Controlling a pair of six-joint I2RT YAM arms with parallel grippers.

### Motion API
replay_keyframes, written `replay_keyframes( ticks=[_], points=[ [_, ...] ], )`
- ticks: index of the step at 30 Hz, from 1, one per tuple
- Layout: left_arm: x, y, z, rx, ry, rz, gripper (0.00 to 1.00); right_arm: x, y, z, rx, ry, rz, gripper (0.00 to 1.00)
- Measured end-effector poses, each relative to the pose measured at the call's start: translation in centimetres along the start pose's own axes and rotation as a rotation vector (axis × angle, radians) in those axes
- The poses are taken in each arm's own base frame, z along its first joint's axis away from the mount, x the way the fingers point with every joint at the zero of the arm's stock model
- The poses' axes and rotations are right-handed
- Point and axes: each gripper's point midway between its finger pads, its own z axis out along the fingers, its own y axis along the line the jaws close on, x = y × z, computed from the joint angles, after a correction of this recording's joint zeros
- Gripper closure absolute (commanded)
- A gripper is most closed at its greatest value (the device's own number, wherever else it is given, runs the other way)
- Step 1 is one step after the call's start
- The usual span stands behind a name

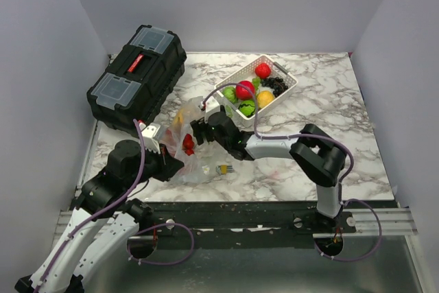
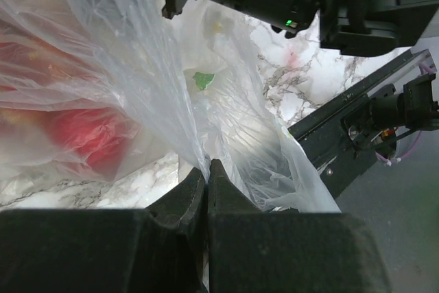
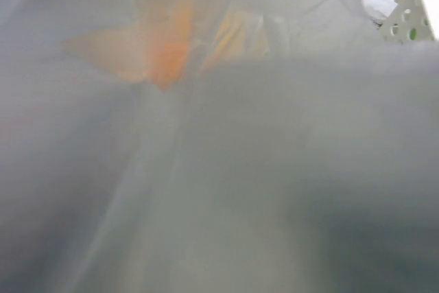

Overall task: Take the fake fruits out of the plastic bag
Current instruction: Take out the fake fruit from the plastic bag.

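Observation:
The clear crinkly plastic bag (image 1: 195, 162) lies left of the table's middle. A red fruit (image 1: 187, 143) and a yellow-orange one (image 1: 180, 118) show through it. My left gripper (image 1: 180, 164) is shut on the bag's near edge; in the left wrist view its tips (image 2: 208, 166) pinch the film (image 2: 137, 66), with a red fruit (image 2: 89, 135) and a green piece (image 2: 203, 79) behind it. My right gripper (image 1: 197, 132) is pushed into the bag's mouth. Bag film (image 3: 219, 190) blankets the right wrist view and hides the fingers; an orange shape (image 3: 164, 46) glows through.
A white slotted basket (image 1: 282, 68) at the back holds a red fruit (image 1: 263, 70), an apple (image 1: 245, 90), green pieces (image 1: 247, 107) and dark grapes (image 1: 278, 85). A black toolbox (image 1: 137, 73) stands at the back left. A small pale piece (image 1: 223, 169) lies beside the bag.

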Motion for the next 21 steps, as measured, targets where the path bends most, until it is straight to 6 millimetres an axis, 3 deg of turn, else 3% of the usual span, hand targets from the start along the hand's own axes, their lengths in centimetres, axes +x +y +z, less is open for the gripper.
replay_keyframes(
  ticks=[5,8,17,21],
  points=[
    [0.0,0.0,0.0,0.0,0.0,0.0,1.0,1.6,0.4,2.3,0.006,0.036,-0.032,0.1],
    [0.0,0.0,0.0,0.0,0.0,0.0,1.0,2.1,0.5,3.2,0.018,0.049,-0.047,0.16],
    [0.0,0.0,0.0,0.001,0.0,0.001,1.0,1.4,0.1,4.0,0.056,0.04,-0.07,0.59],
    [0.0,0.0,0.0,0.001,0.0,0.001,1.0,1.3,0.0,3.9,0.061,0.038,-0.068,0.68]
  ],
)
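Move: The yellow fruit in the bag lies about 4 cm ahead of the open right hand, 3 cm to its left and some 4 cm below. A red fruit lies about 4 cm back from that hand, 1 cm left and 5 cm lower; the white basket's middle stands roughly 13 cm ahead and 20 cm to the right. From the left hand, which already grips the bag film, the yellow fruit is some 16 cm ahead, 2 cm left and 15 cm below. Down first, then forward and left, the right hand pushes deeper into the bag towards the yellow fruit, roughly 4 cm in all, rolling slightly left side down. It stops there and the wide-open fingers close to about half, seeming to pinch around the fruit. The left hand stays still, fingers shut on the bag film. ##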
